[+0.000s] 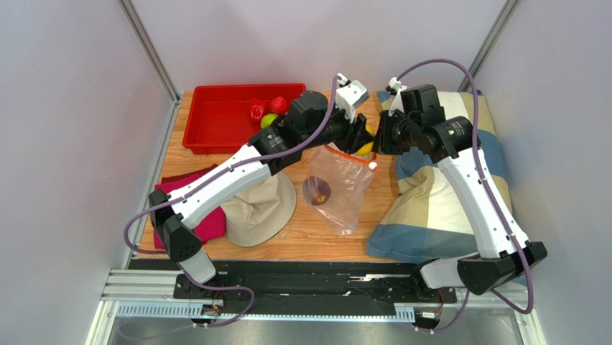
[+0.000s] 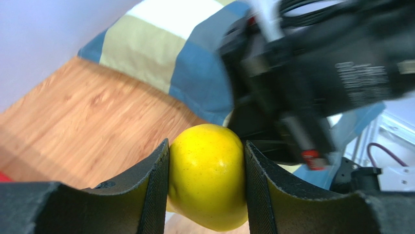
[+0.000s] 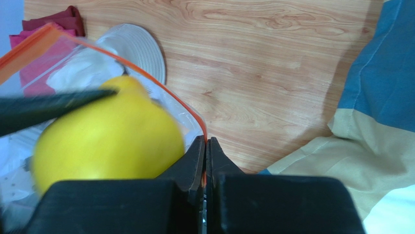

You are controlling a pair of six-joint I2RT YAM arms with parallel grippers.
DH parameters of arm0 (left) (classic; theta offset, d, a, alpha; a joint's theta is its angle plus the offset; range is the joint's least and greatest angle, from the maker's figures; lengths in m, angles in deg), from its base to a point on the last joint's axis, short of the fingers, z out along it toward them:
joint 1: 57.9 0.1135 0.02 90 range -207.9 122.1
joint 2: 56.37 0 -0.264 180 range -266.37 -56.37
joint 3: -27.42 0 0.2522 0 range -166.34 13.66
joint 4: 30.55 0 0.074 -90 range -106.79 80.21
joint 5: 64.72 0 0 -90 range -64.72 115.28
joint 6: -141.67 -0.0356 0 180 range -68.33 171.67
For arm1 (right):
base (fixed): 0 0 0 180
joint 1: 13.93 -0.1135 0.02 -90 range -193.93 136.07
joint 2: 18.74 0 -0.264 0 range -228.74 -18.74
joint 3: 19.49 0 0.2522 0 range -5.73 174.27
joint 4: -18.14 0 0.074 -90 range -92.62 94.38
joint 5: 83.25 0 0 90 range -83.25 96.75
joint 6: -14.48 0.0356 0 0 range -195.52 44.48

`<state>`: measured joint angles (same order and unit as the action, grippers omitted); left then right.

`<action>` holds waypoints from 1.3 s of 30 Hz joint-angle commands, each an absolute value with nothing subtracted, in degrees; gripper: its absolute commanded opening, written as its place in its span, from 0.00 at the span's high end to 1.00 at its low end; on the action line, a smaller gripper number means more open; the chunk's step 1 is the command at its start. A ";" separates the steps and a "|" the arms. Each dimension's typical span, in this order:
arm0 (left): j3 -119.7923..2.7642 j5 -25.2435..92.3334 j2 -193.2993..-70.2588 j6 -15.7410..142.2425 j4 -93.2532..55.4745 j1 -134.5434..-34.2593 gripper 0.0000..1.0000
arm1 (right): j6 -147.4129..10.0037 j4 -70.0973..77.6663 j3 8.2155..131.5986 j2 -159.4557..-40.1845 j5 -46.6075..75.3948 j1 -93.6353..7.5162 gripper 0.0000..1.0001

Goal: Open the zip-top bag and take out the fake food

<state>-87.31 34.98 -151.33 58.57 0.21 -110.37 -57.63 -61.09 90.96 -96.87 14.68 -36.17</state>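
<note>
My left gripper point(image 2: 206, 156) is shut on a yellow toy fruit point(image 2: 207, 175), one piece of the fake food, held just above the mouth of the zip-top bag point(image 1: 339, 183). The same yellow fruit point(image 3: 107, 144) fills the left of the right wrist view. My right gripper point(image 3: 205, 146) is shut on the bag's orange zipper strip point(image 3: 192, 113), holding the mouth up. A dark maroon piece point(image 1: 317, 191) lies inside the clear bag. Red fruit point(image 1: 256, 108), another red one point(image 1: 279, 105) and a green one point(image 1: 268, 120) sit in the red bin point(image 1: 215, 118).
A beige sun hat point(image 1: 258, 208) lies under the left arm, with a pink and maroon cloth point(image 1: 208, 223) beside it. A blue, cream and tan pillow point(image 1: 431, 208) covers the table's right side. The red bin is at the back left.
</note>
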 commanded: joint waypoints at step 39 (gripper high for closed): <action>-100.34 29.95 -179.33 81.21 20.12 -70.12 0.42 | -54.95 -55.39 74.34 -89.93 21.77 -34.94 1.00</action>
<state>-93.87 33.88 -179.48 87.02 10.37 -69.50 -54.92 -56.70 73.97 -90.86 20.05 -35.10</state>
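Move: With the yellow pear in my left hand at the bag's mouth, the middle of the red tray is about 30 cm ahead, 34 cm left and 32 cm down. In it the green pear lies some 29 cm ahead and 27 cm left, the red pepper 34 ahead and 31 left, the red fruit 35 ahead and 24 left. From my right hand, the tray is about 31 cm ahead, 38 cm left and 26 cm down. I keep the yellow pear gripped in my left hand, first dip it slightly forward beside the right gripper, then sweep it left, forward and down, away from the bag to the tray's near right part, some 45 cm in all, tipping the fingers downward and turning about 50 degrees counter-clockwise. My right hand keeps its pinch on the bag rim, easing back 3 cm and sinking about 6. ##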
